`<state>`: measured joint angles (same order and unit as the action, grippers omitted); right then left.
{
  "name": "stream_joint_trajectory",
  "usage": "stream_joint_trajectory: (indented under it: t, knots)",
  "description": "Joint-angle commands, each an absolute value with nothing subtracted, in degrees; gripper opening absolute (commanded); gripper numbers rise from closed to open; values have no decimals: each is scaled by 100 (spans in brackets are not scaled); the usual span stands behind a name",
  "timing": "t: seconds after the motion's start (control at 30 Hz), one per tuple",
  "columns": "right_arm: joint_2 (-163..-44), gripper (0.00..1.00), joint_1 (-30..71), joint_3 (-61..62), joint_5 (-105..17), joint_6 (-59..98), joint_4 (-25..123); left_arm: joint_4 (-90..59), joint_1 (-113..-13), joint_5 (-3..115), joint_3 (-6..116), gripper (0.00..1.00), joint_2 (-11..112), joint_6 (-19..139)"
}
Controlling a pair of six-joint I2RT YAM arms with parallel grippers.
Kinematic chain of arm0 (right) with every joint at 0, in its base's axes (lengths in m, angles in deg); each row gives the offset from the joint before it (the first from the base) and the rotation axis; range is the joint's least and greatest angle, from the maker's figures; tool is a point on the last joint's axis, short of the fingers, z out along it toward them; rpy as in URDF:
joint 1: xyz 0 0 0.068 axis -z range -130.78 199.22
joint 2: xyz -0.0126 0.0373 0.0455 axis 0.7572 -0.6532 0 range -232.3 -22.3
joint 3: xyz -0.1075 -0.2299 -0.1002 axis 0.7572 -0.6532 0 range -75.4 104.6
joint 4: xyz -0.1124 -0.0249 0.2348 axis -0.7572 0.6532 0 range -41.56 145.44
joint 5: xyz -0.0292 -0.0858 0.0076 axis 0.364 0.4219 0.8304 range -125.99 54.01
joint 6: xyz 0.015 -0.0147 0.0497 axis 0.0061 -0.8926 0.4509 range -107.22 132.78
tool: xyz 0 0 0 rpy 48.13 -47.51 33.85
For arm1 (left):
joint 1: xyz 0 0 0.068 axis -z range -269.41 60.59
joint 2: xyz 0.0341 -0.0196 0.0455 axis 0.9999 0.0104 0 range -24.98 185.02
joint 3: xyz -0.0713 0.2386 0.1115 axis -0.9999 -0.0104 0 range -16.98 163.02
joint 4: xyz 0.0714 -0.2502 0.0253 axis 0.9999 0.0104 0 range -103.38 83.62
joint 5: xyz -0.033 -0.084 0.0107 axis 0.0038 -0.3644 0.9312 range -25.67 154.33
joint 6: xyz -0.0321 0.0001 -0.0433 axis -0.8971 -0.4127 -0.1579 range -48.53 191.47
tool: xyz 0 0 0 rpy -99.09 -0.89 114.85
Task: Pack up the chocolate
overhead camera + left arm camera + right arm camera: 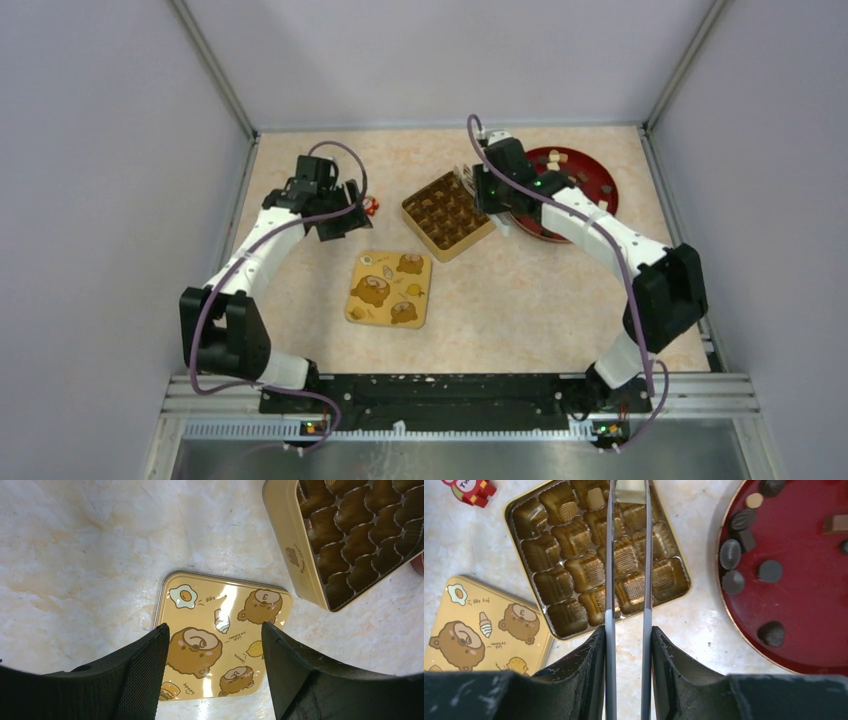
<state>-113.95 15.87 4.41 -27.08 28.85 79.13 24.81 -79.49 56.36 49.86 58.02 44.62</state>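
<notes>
The chocolate (730, 554) lies as several dark lumps, with a few tan ones, on a round red plate (814, 605) at the right. One tan piece (596, 497) sits in a far cell of the gold tray inside the yellow box (685, 575). My right gripper (628, 630) is shut on metal tongs (608, 580), whose two blades reach out over the box. A pale shape shows between the tong tips; I cannot tell what it is. My left gripper (215, 630) stands open above the yellow lid (220, 615), holding nothing.
A small red-and-white wrapped sweet (470, 489) lies to the left of the box, close to my left gripper (340, 215). The lid (390, 288) lies flat in front of the box (447, 214). The red plate (600, 190) sits at the back right, partly under my right arm.
</notes>
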Motion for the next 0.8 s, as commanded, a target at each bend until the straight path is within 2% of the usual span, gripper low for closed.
stream_joint_trajectory:
  t: [0.0, 0.53, 0.63, 0.77]
  knots:
    - [-11639, 16, 1471, 869, -2778, 2862, 7480, 2501, -7974, 5762, 5065, 73, 5515, 4528]
    - [-12232, 19, 1472, 1163, -2584, 2848, 7274, 2509, -7974, 5814, 5011, 73, 5516, 4543]
    - [-12350, 23, 1468, 1220, -2585, 2844, 7318, 2511, -7978, 5820, 5010, 73, 5525, 4550]
    - [-12390, 34, 1468, 1231, -2605, 2861, 7328, 2512, -7974, 5818, 5009, 73, 5534, 4559]
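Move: The tongs in my right hand already grip a pale chocolate. It goes to the empty cell in the box's far corner, about 9 cm ahead, 6 cm left and 16 cm below that hand. The brown chocolate in the next cell lies some 3 cm left of that cell and 2 cm nearer me; the red tray's middle is about 17 cm right of my right hand and 7 cm ahead. From my left hand, the cell is roughly 12 cm ahead and 23 cm right, 12 cm lower. I bring the tongs down and leftward towards the far-corner cell with my right hand, then ease forward and left at nearly the same height before sinking a little more: about 3.5 cm down in all, some 2.5 cm each forward and left. My fingers keep their hold on the tongs, and the wrist hardly turns. ##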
